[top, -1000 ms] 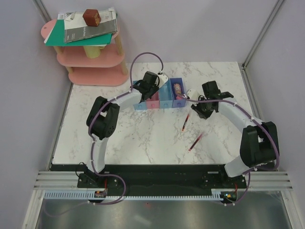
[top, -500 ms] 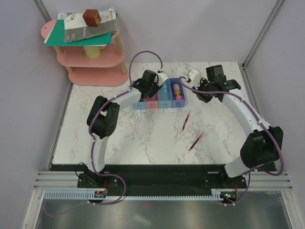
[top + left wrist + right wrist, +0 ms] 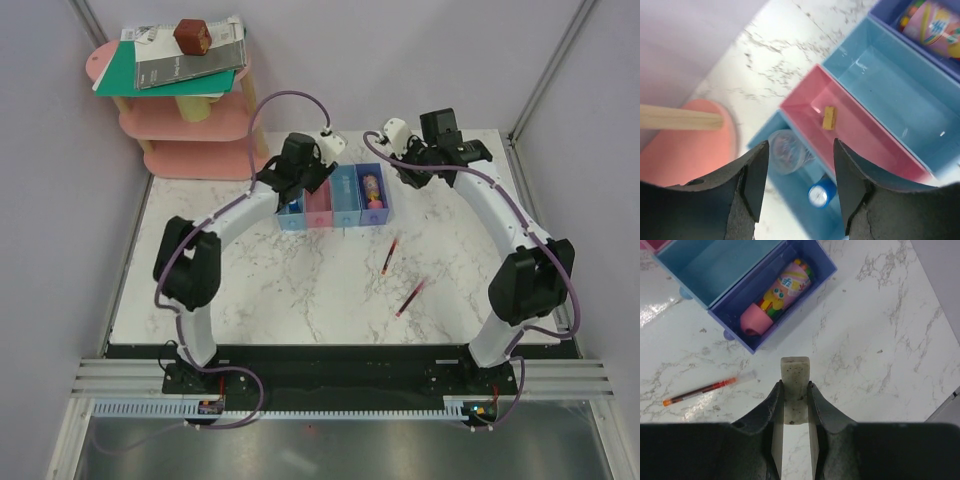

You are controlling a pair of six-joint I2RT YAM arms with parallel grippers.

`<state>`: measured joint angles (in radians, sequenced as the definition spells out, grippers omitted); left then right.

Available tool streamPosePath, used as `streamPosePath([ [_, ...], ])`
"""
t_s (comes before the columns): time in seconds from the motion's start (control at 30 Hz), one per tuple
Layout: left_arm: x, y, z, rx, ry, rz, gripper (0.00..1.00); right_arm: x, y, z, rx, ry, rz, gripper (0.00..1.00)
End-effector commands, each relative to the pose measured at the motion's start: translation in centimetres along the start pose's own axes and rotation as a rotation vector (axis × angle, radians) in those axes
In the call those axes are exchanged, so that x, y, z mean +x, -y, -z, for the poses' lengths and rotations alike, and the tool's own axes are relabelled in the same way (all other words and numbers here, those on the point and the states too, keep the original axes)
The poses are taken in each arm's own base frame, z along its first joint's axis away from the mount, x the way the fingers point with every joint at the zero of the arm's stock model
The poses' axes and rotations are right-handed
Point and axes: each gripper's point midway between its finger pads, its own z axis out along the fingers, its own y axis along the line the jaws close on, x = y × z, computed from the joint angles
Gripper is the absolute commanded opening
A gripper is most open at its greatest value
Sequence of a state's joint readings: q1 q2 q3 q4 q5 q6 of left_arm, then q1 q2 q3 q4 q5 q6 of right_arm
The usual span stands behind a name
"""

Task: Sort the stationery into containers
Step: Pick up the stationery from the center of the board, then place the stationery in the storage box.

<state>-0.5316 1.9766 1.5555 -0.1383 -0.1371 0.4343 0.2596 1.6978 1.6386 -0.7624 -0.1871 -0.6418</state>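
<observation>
The containers (image 3: 340, 196) are a row of joined bins at the table's middle back. My left gripper (image 3: 800, 150) hangs open above the light blue bin (image 3: 790, 200), which holds a round clear piece (image 3: 786, 151) and a small blue cylinder (image 3: 821, 193). A tan eraser (image 3: 829, 118) lies in the pink bin (image 3: 860, 135). My right gripper (image 3: 795, 390) is shut on a whitish speckled eraser (image 3: 795, 375), above bare table right of the purple-blue bin (image 3: 790, 270) holding the pink-yellow tube (image 3: 776, 296). Two red pens (image 3: 389, 256) (image 3: 410, 297) lie on the table.
A pink tiered shelf (image 3: 190, 120) stands at the back left corner with green and grey books (image 3: 165, 62) and a brown cube (image 3: 192, 36) on top. The blue bin (image 3: 890, 90) has nothing in it. Walls close in the table on three sides.
My left gripper has opened and risen over the bins. My right arm has lifted and swung from beside the purple-blue bin toward the table's back.
</observation>
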Motion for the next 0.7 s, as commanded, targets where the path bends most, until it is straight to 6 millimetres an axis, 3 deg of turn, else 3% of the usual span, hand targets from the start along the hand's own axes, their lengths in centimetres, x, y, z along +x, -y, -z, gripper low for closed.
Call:
streamPosePath([
  [0.0, -5.5, -3.3, 9.0, -0.041, 0.165, 0.039, 0.61, -3.7, 0.9, -1.9, 0.012, 0.091, -0.015, 0.17],
  [0.03, -4.2, -2.1, 9.6, 0.004, 0.144, 0.023, 0.61, -3.9, 1.0, -2.4, 0.013, 0.092, -0.023, 0.17],
  [0.07, -4.8, -2.4, 12.0, 0.001, 0.174, -0.003, 0.61, -4.5, 1.0, -3.4, 0.005, 0.095, -0.021, 0.16],
  [0.1, -3.5, -1.7, 12.9, 0.026, 0.144, -0.023, 0.6, -5.1, 0.7, -3.9, 0.001, 0.103, -0.014, 0.17],
  [0.13, -1.0, -0.2, 13.2, 0.069, 0.098, -0.046, 0.6, -5.6, 0.4, -4.5, -0.007, 0.107, -0.01, 0.16],
  [0.2, -0.1, 0.4, 16.2, 0.088, 0.108, -0.095, 0.6, -7.2, -0.3, -6.0, -0.02, 0.122, 0.01, 0.16],
  [0.23, 2.7, 1.9, 16.8, 0.133, 0.056, -0.111, 0.6, -7.7, -0.6, -6.5, -0.025, 0.127, 0.016, 0.17],
  [0.3, 3.4, 2.2, 19.4, 0.138, 0.082, -0.12, 0.6, -9.2, -1.7, -7.9, -0.039, 0.148, 0.035, 0.16],
  [0.33, 5.4, 3.1, 19.9, 0.161, 0.04, -0.12, 0.6, -9.7, -2.2, -8.3, -0.048, 0.156, 0.041, 0.16],
  [0.43, 6.4, 3.3, 22.2, 0.157, 0.053, -0.088, 0.59, -11.2, -4.1, -10.3, -0.069, 0.181, 0.05, 0.16],
  [0.67, 6.2, 4.5, 27.3, 0.223, 0.176, -0.065, 0.57, -13.6, -8.2, -14.8, -0.12, 0.218, 0.061, 0.16],
])
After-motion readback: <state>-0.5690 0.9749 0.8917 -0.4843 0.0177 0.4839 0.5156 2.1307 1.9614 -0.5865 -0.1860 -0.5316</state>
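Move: The pink bin, where the right hand's eraser seems bound, lies about 19 cm to its left, 5 cm ahead and 16 cm below. Level with it, the purple bin stands some 6 cm and the light blue bin 12 cm left of this hand. From the open left hand, the pink bin's middle is roughly 2 cm back, 1 cm right and 8 cm below. Right hand sweeps held eraser about 17 cm left towards the pink bin; left hand backs off 23 cm. ##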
